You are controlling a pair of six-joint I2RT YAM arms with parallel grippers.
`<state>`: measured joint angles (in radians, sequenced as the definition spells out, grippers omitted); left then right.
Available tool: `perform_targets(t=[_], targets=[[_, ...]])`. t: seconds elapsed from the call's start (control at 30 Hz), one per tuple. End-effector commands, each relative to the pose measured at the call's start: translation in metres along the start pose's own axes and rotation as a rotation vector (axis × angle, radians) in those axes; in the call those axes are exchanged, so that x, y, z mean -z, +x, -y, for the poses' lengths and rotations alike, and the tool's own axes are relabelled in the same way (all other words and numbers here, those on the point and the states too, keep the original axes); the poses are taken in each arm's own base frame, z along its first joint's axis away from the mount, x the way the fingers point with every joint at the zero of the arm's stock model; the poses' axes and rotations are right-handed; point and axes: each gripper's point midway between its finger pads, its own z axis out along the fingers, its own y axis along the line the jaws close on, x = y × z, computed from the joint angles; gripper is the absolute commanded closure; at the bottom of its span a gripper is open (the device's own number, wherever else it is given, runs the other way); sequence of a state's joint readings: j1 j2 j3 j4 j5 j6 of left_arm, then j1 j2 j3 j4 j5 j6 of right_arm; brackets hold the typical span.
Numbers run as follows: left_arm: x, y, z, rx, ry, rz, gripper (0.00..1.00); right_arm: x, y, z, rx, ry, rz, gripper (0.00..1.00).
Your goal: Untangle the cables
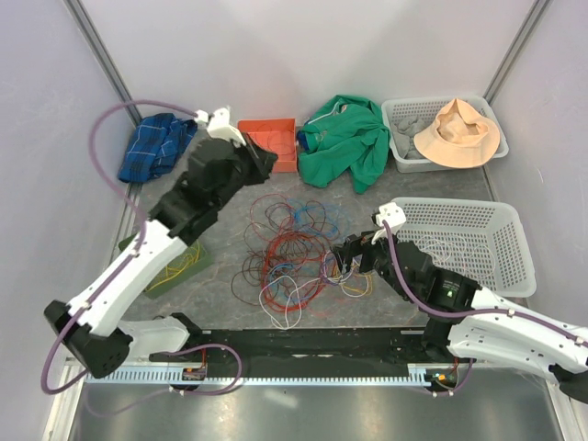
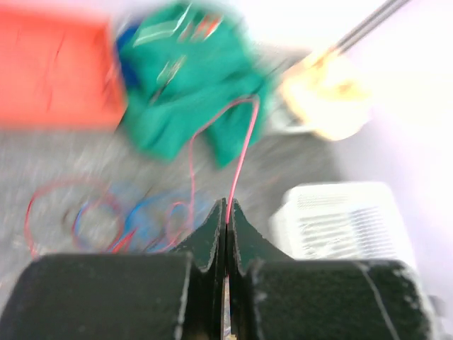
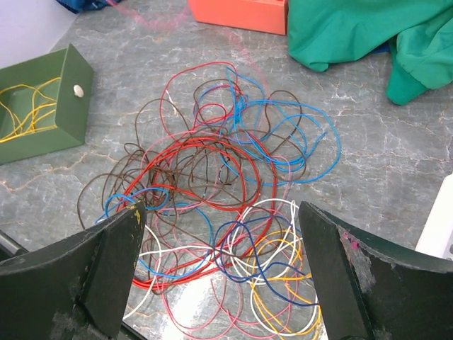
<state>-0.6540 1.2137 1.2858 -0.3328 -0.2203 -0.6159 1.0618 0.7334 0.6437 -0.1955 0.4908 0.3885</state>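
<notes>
The cables lie in a tangled heap of red, blue, brown, pink, white and yellow loops mid-table; in the right wrist view the cables fill the centre. My left gripper is raised over the heap's far side, near the orange bin. In its wrist view the left gripper is shut on a thin pink cable that arches up out of the tips and drops back to the heap. My right gripper hovers at the heap's right edge; the right gripper is wide open above the white and yellow loops, holding nothing.
A green box with yellow wires sits left of the heap. At the back lie a blue plaid cloth, an orange bin, a green garment and a basket holding a hat. A white basket stands right.
</notes>
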Motion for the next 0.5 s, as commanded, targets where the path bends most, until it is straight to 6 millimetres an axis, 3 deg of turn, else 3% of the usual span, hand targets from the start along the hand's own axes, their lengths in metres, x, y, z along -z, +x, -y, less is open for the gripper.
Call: perform_targets(t=[0.0, 0.1, 0.3, 0.37, 0.4, 0.47], targets=[[0.038, -0.052, 0.045, -0.090, 0.147, 0.041, 0.98, 0.004, -0.017, -0.008, -0.056, -0.037, 0.054, 0.04], [0.054, -0.076, 0.066, -0.098, 0.205, 0.069, 0.98, 0.007, -0.030, -0.013, -0.069, -0.065, 0.090, 0.03], [0.070, -0.102, 0.082, -0.115, 0.241, 0.103, 0.98, 0.007, -0.079, -0.031, -0.031, -0.105, 0.197, 0.03], [0.069, -0.105, 0.087, -0.120, 0.255, 0.101, 0.98, -0.005, -0.079, -0.040, -0.010, -0.118, 0.186, 0.02], [0.075, -0.115, 0.094, -0.117, 0.270, 0.120, 0.98, -0.007, -0.092, -0.046, -0.019, -0.132, 0.229, 0.02], [0.077, -0.123, 0.103, -0.118, 0.294, 0.119, 0.98, -0.021, -0.091, -0.051, 0.013, -0.126, 0.234, 0.02]])
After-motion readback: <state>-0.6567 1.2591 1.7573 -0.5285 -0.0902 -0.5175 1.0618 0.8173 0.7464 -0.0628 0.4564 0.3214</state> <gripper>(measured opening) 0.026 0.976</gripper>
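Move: The left hand, already pinching the pink cable, has the tangle's middle about 31 cm below it, 10 cm back and 4 cm to its right; the orange bin lies some 16 cm ahead and 3 cm left, the green hoodie 17 cm ahead and 15 cm right, both roughly 28 cm down. From the open right hand, the tangle is level with it, 13 cm left and 19 cm below. Left hand draws its pinched pink cable some 15 cm up from the tangle; open right rises 5 cm. ##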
